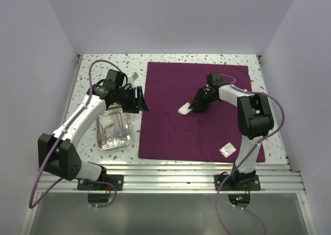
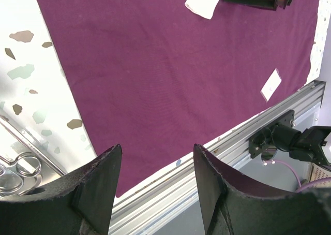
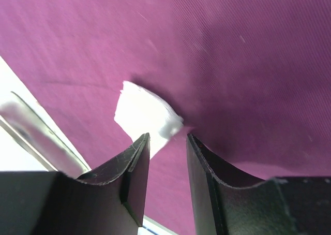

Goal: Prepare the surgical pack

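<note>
The maroon cloth (image 1: 207,116) of the surgical pack lies spread flat on the table. One white gauze square (image 1: 184,109) rests on it left of centre. My right gripper (image 1: 193,107) hovers right beside the gauze. In the right wrist view this gripper (image 3: 168,136) is open and the gauze (image 3: 144,112) lies just past its tips, not clamped. A steel tray (image 1: 101,137) with silver scissor-like instruments (image 1: 115,130) sits off the cloth's left edge. My left gripper (image 1: 140,103) hangs open and empty above that edge, also seen in its own wrist view (image 2: 158,149) over the cloth (image 2: 170,79).
A small white packet (image 1: 226,150) lies on the cloth's near right corner. Another small pale item (image 1: 133,75) sits on the speckled table at the back left. An aluminium rail (image 1: 170,180) runs along the near edge. White walls enclose the left, right and back.
</note>
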Robot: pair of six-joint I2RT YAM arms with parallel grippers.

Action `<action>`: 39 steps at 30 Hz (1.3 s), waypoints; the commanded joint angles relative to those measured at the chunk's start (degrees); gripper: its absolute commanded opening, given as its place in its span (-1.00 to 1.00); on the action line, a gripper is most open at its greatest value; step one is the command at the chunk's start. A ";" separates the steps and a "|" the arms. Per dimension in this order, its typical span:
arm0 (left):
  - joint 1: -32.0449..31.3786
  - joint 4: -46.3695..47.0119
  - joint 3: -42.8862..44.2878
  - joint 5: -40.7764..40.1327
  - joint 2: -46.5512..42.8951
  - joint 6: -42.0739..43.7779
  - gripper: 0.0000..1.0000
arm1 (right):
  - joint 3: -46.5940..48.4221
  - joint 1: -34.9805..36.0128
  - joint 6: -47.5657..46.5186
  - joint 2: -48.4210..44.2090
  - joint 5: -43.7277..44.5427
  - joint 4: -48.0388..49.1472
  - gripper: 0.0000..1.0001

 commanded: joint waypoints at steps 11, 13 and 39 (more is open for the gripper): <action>-0.26 1.76 0.29 1.11 -0.55 0.05 0.23 | 3.49 -0.21 2.56 2.47 -1.30 1.71 -0.23; -0.26 1.84 0.11 1.11 -0.55 -0.12 0.23 | 2.96 -0.21 2.82 2.12 -1.47 1.26 -0.23; -0.26 4.39 -1.29 4.08 -0.99 -1.88 0.35 | 6.28 -0.21 4.85 4.05 -3.75 6.01 -1.00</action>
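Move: The last gauze pad on the purple cloth, already humped along its near fold, lies almost under the right fingertips: its middle is about 1 cm ahead of the right hand, 2 cm left and 1 cm down. The steel tray stands roughly 27 cm left and 8 cm back of that hand, the flat packet some 13 cm right and 17 cm back. From the idle left hand, the pad is about 10 cm ahead, 12 cm right and 15 cm below. The gauze pad's raised fold gets pinched between the right fingertips: low over the cloth, the part-open hand slides forward and somewhat left onto it, about 1.5 cm, then pauses. The fingers next close from about a third open to nearly shut on the fold, while the hand creeps on about a centimetre forward. ##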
